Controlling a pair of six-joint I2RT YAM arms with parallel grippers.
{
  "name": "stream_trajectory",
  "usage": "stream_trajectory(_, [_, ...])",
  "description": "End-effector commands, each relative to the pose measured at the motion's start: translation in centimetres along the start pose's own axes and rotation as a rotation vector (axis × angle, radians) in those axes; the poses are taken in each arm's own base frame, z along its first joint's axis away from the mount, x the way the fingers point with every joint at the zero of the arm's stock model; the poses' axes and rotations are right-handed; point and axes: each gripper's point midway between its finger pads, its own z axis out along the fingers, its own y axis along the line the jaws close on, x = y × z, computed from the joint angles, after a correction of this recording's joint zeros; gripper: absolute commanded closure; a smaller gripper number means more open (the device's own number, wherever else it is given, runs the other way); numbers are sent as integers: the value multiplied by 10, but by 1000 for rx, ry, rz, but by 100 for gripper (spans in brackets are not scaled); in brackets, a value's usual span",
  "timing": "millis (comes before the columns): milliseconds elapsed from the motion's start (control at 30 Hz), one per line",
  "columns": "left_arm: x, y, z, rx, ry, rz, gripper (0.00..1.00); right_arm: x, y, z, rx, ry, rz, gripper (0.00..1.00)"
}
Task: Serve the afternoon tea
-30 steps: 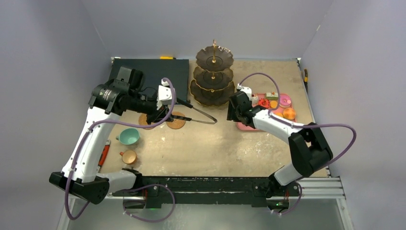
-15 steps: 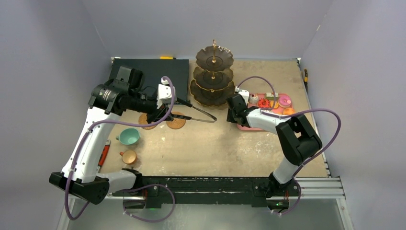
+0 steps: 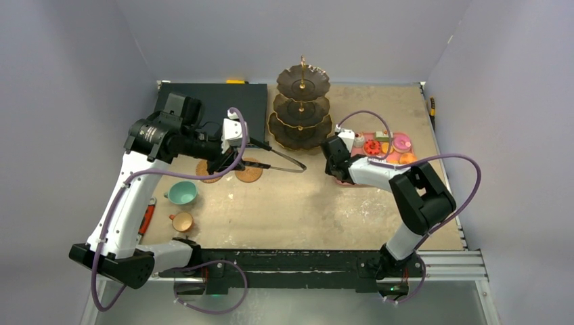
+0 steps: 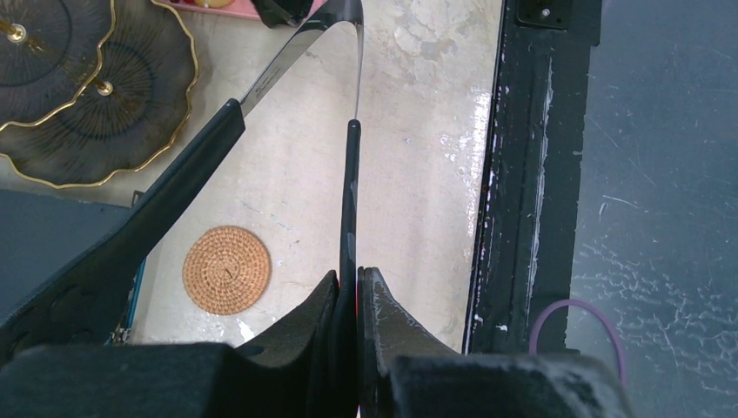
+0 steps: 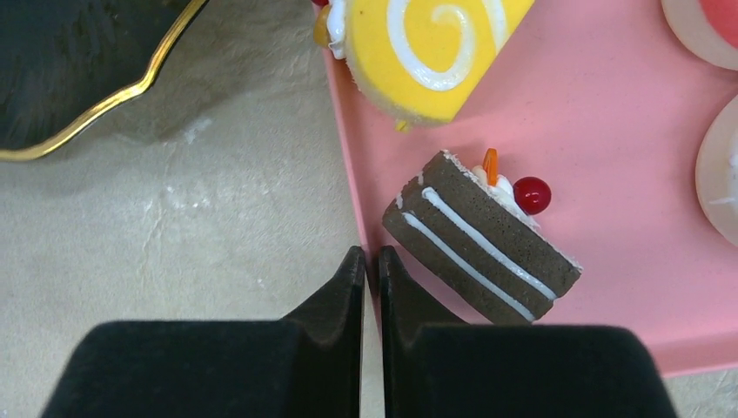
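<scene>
The dark three-tier stand (image 3: pixel 302 108) stands at the back centre, its tiers bare. Toy cakes lie on the pink tray (image 3: pixel 345 180) to its right. My right gripper (image 3: pixel 336 168) is shut on the tray's left edge (image 5: pixel 348 157), beside a chocolate cake slice (image 5: pixel 479 248) and a yellow roll cake (image 5: pixel 426 43). My left gripper (image 3: pixel 238 154) is shut on black tongs (image 3: pixel 281 161), which stand open and point right toward the tray. In the left wrist view my left gripper (image 4: pixel 349 274) pinches one arm of the tongs (image 4: pixel 348 174). The teal cup (image 3: pixel 181 193) and tan cup (image 3: pixel 182 221) sit at the left. Two woven coasters (image 3: pixel 249 170) lie under the left arm.
A black mat (image 3: pixel 223 101) covers the back left corner. A red-handled tool (image 3: pixel 147 217) lies at the left edge by the cups. The stand's lowest tier (image 5: pixel 87 70) is just left of the tray's corner. A black rail (image 3: pixel 304 261) runs along the near edge.
The right arm's elbow has swung left and forward, and its gripper has settled slightly nearer on the tray's left edge. The left arm and tongs have not moved.
</scene>
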Motion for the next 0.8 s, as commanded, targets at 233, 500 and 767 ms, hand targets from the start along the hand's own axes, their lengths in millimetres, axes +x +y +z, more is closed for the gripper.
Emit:
stream_trajectory(233, [-22, 0, -13, -33, -53, 57, 100, 62, 34, -36, -69, 83, -4, 100])
stream_trajectory(500, [-22, -3, -15, -36, -52, 63, 100, 90, 72, -58, -164, 126, -66, 100])
stream_trajectory(767, [-14, -5, -12, -28, -38, 41, 100, 98, 146, -78, -336, 85, -179, 100])
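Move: The pink tray's left rim is already pinched in the right fingers; the bare table patch in front of the tiered stand, where the rim is going, lies about 12 cm left and 8 cm back. The stand is some 13 cm left and 14 cm ahead; on the tray the chocolate cake sits about 4 cm right, level, the yellow roll 7 cm ahead and 3 cm right. From the left hand the patch is roughly 21 cm right, 9 cm ahead, 31 cm below. The pink tray is dragged by its left rim, the right hand keeping its pinch and travelling level over the table: diagonally left and back at first, then mostly left, about 14 cm in all, while turning some 15 degrees counter-clockwise. The left hand, still gripping the tongs, lifts a little, then eases back about 1.5 cm near the end. ##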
